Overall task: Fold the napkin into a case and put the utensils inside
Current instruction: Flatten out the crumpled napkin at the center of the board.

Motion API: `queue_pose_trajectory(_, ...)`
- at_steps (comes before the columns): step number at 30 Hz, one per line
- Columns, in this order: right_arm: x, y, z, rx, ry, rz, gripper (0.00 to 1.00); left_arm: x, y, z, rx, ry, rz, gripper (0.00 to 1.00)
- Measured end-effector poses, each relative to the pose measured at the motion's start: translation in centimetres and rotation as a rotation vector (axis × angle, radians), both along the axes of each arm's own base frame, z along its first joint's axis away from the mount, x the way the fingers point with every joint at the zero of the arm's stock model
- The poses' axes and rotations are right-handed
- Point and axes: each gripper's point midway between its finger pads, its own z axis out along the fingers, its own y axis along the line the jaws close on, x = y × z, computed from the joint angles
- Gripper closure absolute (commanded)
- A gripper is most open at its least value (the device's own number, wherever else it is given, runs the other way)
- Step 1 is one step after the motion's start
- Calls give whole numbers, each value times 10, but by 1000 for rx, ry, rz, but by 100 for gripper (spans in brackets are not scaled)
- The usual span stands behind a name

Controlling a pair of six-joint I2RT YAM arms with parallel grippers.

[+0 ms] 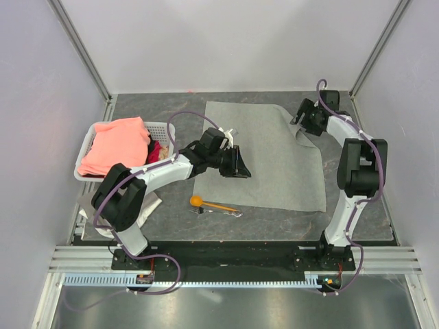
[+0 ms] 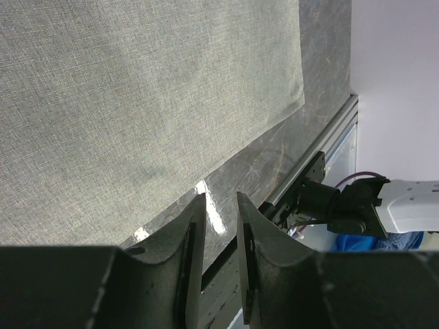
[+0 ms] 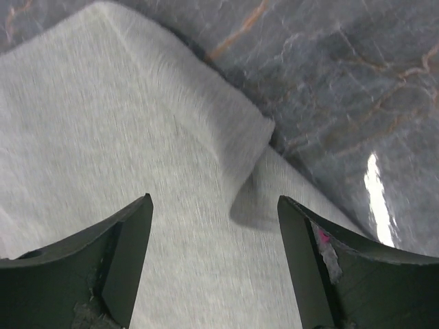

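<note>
The light grey napkin point(image 1: 264, 154) lies spread flat on the dark table, its far right corner turned over in a small flap point(image 3: 233, 130). My right gripper point(image 1: 302, 122) hovers just over that flap, open wide with nothing between its fingers point(image 3: 214, 202). My left gripper point(image 1: 240, 166) hangs above the napkin's left part point(image 2: 137, 103), its jaws a narrow gap apart and empty point(image 2: 221, 199). Just off the napkin's near edge lie the orange spoon point(image 1: 206, 203) and the silvery fork point(image 1: 223, 212). No case is in view.
A white basket point(image 1: 164, 127) at the left holds a salmon-pink cloth point(image 1: 116, 144). A whitish rag point(image 1: 147, 205) lies under the left arm. A metal rail point(image 2: 322, 144) runs along the table's edge. Walls close in the back and both sides.
</note>
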Motion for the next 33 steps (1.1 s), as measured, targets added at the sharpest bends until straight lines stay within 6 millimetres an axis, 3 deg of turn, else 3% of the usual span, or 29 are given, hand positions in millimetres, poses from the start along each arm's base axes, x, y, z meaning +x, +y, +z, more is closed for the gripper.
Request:
queue_pose_trajectory(3, 17, -5, -11, 56, 9, -23, 27, 0, 0, 0, -1, 0, -1, 69)
queue_pose_trajectory(8, 19, -6, -39, 143, 70, -73, 32, 0, 0, 0, -1, 0, -1, 69)
queue_pose_trajectory(13, 28, -1, -40, 213, 49, -95, 37, 0, 0, 0, -1, 1, -1, 69)
queue_pose_trajectory(17, 41, 2, -30, 248, -9, -96, 60, 0, 0, 0, -1, 1, -1, 69)
queue_pose_trajectory(19, 48, 2, -29, 262, -28, -97, 64, 0, 0, 0, -1, 1, -1, 69)
queue_pose_trajectory(20, 53, 2, -29, 272, -38, -100, 79, 0, 0, 0, -1, 1, -1, 69)
queue_pose_trajectory(23, 63, -3, -35, 289, -55, -106, 95, 0, 0, 0, -1, 1, -1, 69)
queue_pose_trajectory(28, 76, -25, -33, 237, -99, -120, 99, 0, 0, 0, 0, 0, 0, 69)
queue_pose_trajectory(33, 109, -54, -6, 129, -228, -125, 95, 1, 1, -1, 5, -3, 6, 68)
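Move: The napkin's doubled-back far right corner lies about 5 cm ahead of the open right gripper, roughly 1 cm to its right and some 4 cm below. The napkin's middle is around 15 cm back and 18 cm to the left of that gripper, and its near right corner about 38 cm back and 2 cm right. From the left gripper the folded corner lies about 27 cm ahead, 22 cm right and 9 cm below. Dip the right gripper about 4 cm to the napkin, rolling its left side up some 15 degrees, then slide forward to the folded-over corner, closing the fingers until they pinch it. Keep hold and draw the corner forward and to the right, towards the far right of the board, tipping the fingers up as you rise about 3 cm. ##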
